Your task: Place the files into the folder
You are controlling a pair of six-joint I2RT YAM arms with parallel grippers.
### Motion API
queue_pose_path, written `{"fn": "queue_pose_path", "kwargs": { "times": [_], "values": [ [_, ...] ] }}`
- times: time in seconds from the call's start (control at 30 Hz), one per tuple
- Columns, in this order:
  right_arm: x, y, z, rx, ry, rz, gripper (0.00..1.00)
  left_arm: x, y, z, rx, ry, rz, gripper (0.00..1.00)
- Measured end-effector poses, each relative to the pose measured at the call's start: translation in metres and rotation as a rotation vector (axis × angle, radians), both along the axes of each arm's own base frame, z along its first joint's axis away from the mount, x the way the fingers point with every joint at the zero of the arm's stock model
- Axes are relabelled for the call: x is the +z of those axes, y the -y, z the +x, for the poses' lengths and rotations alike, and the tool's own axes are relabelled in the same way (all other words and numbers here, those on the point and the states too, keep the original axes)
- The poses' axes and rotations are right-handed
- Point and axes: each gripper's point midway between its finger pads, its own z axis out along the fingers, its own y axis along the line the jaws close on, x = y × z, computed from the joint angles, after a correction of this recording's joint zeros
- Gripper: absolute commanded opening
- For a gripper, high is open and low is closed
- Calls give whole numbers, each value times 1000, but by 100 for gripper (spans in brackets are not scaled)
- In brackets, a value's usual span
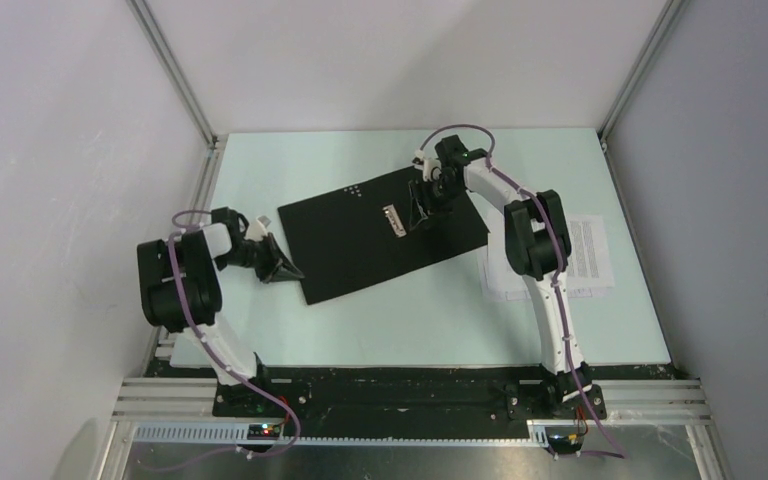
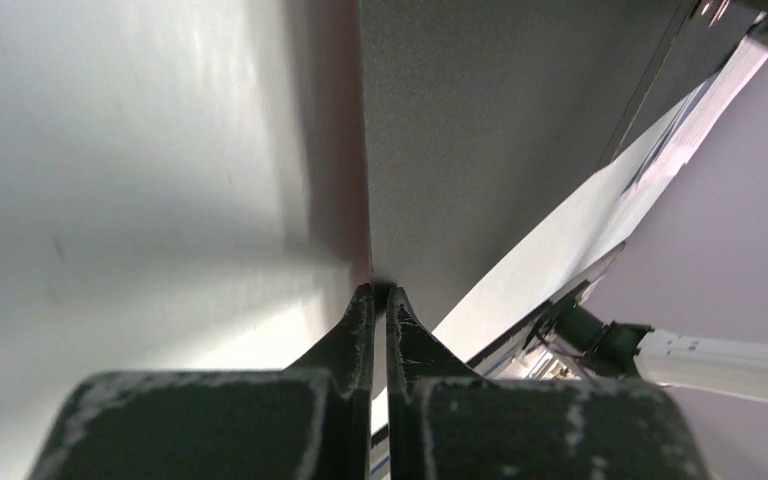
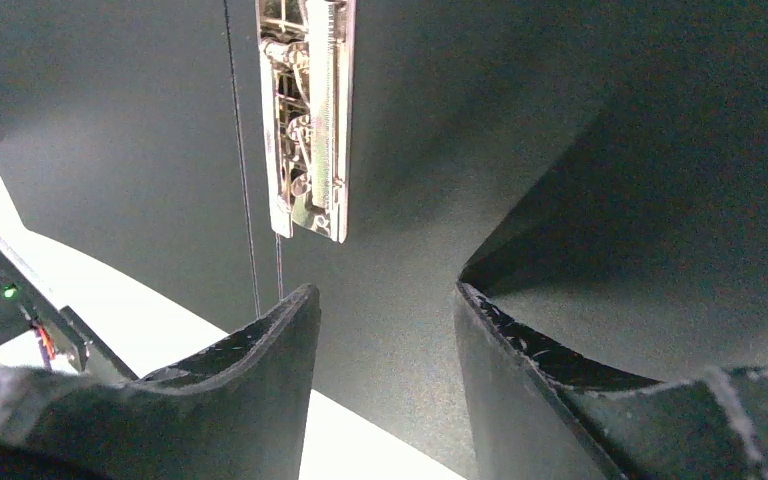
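Note:
The folder (image 1: 380, 235) lies open on the table with its black inside up and a metal clip (image 1: 393, 218) near its middle. My left gripper (image 1: 295, 272) is at the folder's near-left edge. In the left wrist view its fingertips (image 2: 380, 290) are shut on that thin edge, with the red outside (image 2: 345, 150) showing to the left and the dark inside (image 2: 500, 120) to the right. My right gripper (image 1: 425, 215) hovers open over the folder's inside (image 3: 560, 120), just right of the clip (image 3: 308, 120), holding nothing (image 3: 385, 300). The files (image 1: 588, 255), white printed sheets, lie at the right, partly under the right arm.
The pale table (image 1: 360, 330) is enclosed by white walls with aluminium posts at the back corners (image 1: 210, 135). Both arm bases stand on the black rail (image 1: 400, 395) at the near edge.

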Motion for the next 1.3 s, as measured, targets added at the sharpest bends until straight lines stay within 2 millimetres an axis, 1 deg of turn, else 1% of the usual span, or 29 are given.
{"fn": "queue_pose_path", "kwargs": {
  "times": [0.1, 0.17, 0.33, 0.43, 0.53, 0.63, 0.77, 0.83, 0.87, 0.9, 0.93, 1.0, 1.03, 1.07, 1.13, 1.2, 1.23, 1.3],
  "values": [
    [-1, -1, -7, 5, -22, 15, 54, 3, 5, -27, -9, -22, 9, 0],
    [0, -2, -11, 11, -36, 26, 53, 4, 5, -36, -15, -37, 19, 0],
    [0, -2, -15, 16, -44, 24, 53, 3, -1, -41, -34, -40, 68, 0],
    [1, -1, -17, 25, -37, 10, 53, 5, -10, -45, -59, -64, 120, 0],
    [4, 4, -19, 37, -19, -7, 53, 11, -21, -45, -96, -68, 179, 0],
    [16, 8, -22, 50, 11, -16, 53, 14, -32, -46, -145, -67, 234, 0],
    [38, 10, -20, 66, 70, -9, 53, 10, -39, -56, -198, -106, 267, 0],
    [47, 9, -20, 74, 94, -2, 54, 6, -40, -62, -215, -133, 270, 16],
    [49, 9, -20, 78, 101, -1, 54, 4, -42, -65, -223, -150, 279, 29],
    [50, 9, -20, 83, 106, -1, 54, 3, -43, -68, -233, -159, 286, 34],
    [50, 9, -20, 87, 108, -2, 54, 1, -46, -70, -237, -177, 301, 45],
    [49, 8, -22, 92, 103, -6, 54, 3, -53, -72, -238, -201, 340, 55],
    [49, 9, -22, 92, 102, -7, 54, 7, -58, -69, -234, -203, 363, 59],
    [49, 9, -22, 94, 103, -8, 54, 12, -63, -63, -226, -193, 390, 60],
    [49, 8, -23, 96, 103, -9, 54, 26, -71, -45, -203, -147, 444, 62],
    [49, 8, -23, 96, 104, -8, 54, 52, -80, -15, -172, -59, 514, 62],
    [50, 8, -22, 96, 105, -8, 54, 64, -81, -1, -159, -16, 539, 62],
    [52, 8, -21, 95, 110, -6, 53, 97, -76, 34, -136, 94, 584, 62]
  ]
}}
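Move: The left hand's shut fingertips are down at the left edge of the open folder, whose middle lies about 17 cm to the right and 9 cm ahead; the metal clip is some 18 cm right and 11 cm ahead. The half-open right hand is low on the folder, its middle about 8 cm left and 3 cm back; the clip is roughly 6 cm left and 1 cm ahead, the files 24 cm right and 8 cm back. The left fist drags the folder back, swings left, opens and rises 8 cm; the right lifts 5 cm. ##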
